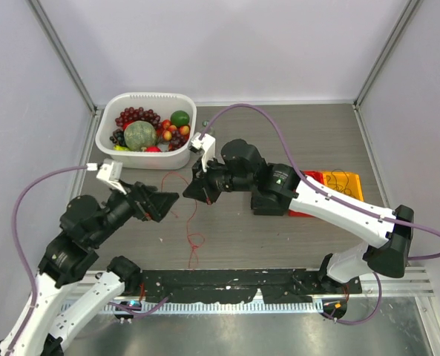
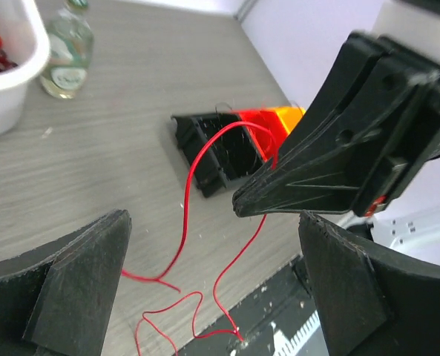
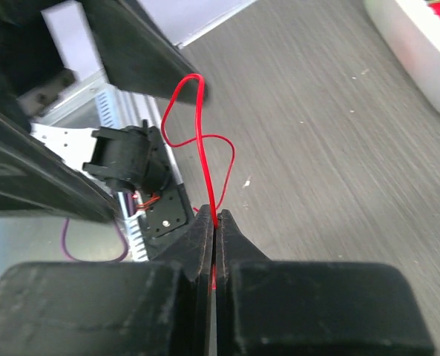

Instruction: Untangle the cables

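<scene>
A thin red cable (image 1: 192, 216) trails in loose loops on the grey table between the two arms, with a small knot (image 1: 195, 241) near the front. My right gripper (image 3: 215, 216) is shut on this red cable (image 3: 200, 148), which rises straight out of the closed tips. The right gripper (image 1: 188, 194) points at my left gripper (image 1: 168, 202). My left gripper (image 2: 214, 222) stands wide open with nothing held; the right gripper's tip (image 2: 242, 204) and the red cable (image 2: 185, 222) sit between its fingers (image 2: 86, 274). A thin dark cable (image 1: 343, 180) lies on the orange tray (image 1: 353, 194).
A white basket (image 1: 104, 133) full of fruit stands at the back left, with a small clear bottle (image 2: 67, 44) beside it. A black block (image 2: 212, 159) lies under the right arm. A black rail (image 1: 227, 282) runs along the table's front edge.
</scene>
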`<state>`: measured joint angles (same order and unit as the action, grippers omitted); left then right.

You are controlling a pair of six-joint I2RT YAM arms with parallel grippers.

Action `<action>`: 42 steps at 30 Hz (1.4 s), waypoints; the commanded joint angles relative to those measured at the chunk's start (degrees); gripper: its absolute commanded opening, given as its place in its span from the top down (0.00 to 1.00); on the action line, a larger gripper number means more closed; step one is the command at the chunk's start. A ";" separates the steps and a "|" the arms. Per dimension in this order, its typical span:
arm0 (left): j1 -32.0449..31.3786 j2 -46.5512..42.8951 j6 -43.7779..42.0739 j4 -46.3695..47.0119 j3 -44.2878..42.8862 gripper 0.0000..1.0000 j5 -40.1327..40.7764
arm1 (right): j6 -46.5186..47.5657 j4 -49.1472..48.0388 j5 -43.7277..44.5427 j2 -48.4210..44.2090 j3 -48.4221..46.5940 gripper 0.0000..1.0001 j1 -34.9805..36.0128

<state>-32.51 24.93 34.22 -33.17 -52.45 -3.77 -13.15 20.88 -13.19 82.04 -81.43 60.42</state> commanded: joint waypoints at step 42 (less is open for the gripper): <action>0.17 24.45 13.50 7.76 4.63 1.00 -1.60 | -21.84 -25.79 -15.88 -12.60 32.47 0.40 -21.32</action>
<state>-32.51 44.53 43.59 -29.74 -50.11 -6.85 -34.68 7.22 -20.21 74.02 -51.33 37.58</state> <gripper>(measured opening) 0.026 0.592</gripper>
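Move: The stretch of red cable to pinch hangs under the right fingertips, about 7 cm to the left gripper's right, 2 cm ahead and 7 cm below it. The right hand has it some 5 cm straight below. From the left gripper, the bottle stands roughly 31 cm ahead, 6 cm right and 24 cm down; the black tray about 14 cm ahead, 23 cm right and 30 cm down. Bring the open left gripper right and down, about 8 cm each way, turning clockwise, to the cable below the right fingertips, and close on it while the right holds nearly still. Once the left has shut, open the right gripper, letting go, and swing it forward and right, then down; carry the left forward some 4 cm, turning back and tipping down. ##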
